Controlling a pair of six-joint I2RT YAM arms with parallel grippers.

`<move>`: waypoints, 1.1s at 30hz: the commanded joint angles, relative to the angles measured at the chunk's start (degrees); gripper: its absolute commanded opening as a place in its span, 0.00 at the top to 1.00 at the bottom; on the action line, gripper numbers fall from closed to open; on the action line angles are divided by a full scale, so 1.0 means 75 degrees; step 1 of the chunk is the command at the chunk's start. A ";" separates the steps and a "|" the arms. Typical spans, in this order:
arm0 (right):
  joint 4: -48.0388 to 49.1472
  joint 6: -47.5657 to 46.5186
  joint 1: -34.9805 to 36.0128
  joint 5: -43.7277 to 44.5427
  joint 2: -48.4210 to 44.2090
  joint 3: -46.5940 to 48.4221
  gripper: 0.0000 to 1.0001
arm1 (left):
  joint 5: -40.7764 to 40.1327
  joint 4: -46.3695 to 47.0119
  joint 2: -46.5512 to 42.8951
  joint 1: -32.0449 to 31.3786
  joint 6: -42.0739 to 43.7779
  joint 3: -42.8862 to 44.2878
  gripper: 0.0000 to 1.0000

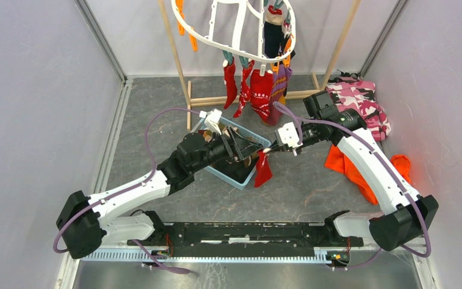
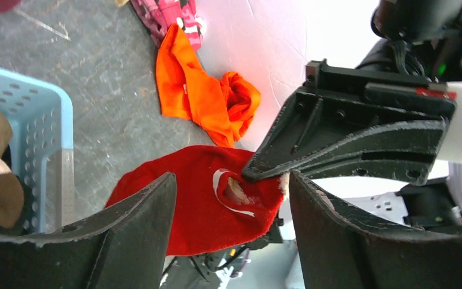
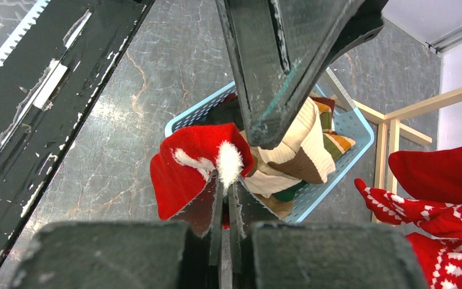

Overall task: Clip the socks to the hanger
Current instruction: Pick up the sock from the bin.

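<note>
My right gripper [image 1: 270,150] is shut on the white-trimmed cuff of a red sock [image 1: 263,170], which hangs from it beside the basket. In the right wrist view the closed tips [image 3: 225,180] pinch the sock [image 3: 186,162]. My left gripper [image 1: 243,147] is open, its fingers [image 3: 277,66] spread wide to either side of that cuff. In the left wrist view the sock [image 2: 192,211] shows between the open jaws [image 2: 231,180]. The white hanger [image 1: 234,36] hangs at the back with red socks [image 1: 261,93], a purple one [image 1: 281,81] and a navy one [image 1: 272,36] clipped on.
A light blue basket [image 1: 231,176] under the left gripper holds more socks, beige-brown striped ones [image 3: 301,150] on top. A wooden pole rack [image 1: 180,60] carries the hanger. A pink camouflage garment [image 1: 361,102] and an orange cloth [image 1: 349,168] lie at the right.
</note>
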 commanded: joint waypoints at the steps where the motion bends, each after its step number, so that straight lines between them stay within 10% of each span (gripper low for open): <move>1: -0.0019 -0.0165 0.0027 -0.0064 -0.0054 0.0181 0.97 | -0.0094 -0.0151 0.0155 0.0111 -0.1604 0.0302 0.26; 14: 0.0119 -0.0082 0.0045 0.0032 -0.0020 0.0028 0.97 | 0.0643 0.0632 0.0498 0.0221 -0.2904 0.0062 0.33; 23: 0.0205 -0.0009 0.0037 0.0124 -0.0042 -0.0047 0.97 | 0.1175 0.1134 0.0871 0.0244 -0.3078 0.0106 0.65; 27: 0.0228 0.0027 0.0039 0.0136 -0.0054 -0.0109 0.96 | 0.1345 0.1356 0.0962 0.0267 -0.3100 0.0093 0.97; 33: 0.0278 0.0142 0.0036 0.0130 -0.0054 -0.0136 0.96 | 0.1414 0.1481 0.0925 0.0320 -0.2535 0.0094 0.98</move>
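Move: The red sock hangs from the right hand's shut fingers, its cuff between the left hand's open ones. The sock's middle is about 3 cm right, 2 cm back and 5 cm below the left hand; from the right hand it is 3 cm back, 1 cm left and 5 cm lower. From the left hand the bin lies some 10 cm ahead, 10 cm left and 25 cm below; the clipped red socks hang roughly 20 cm ahead, 3 cm left, level. The left fingers close from well open to nearly shut, pinching the red sock's cuff right beside the right fingertips. Before that the left hand rolls some 20 degrees, counter-clockwise seen from behind it, sinking about 1 cm, then eases about 2 cm to the right onto the cuff as it shuts. The right hand keeps its pinch and all but stays put. ##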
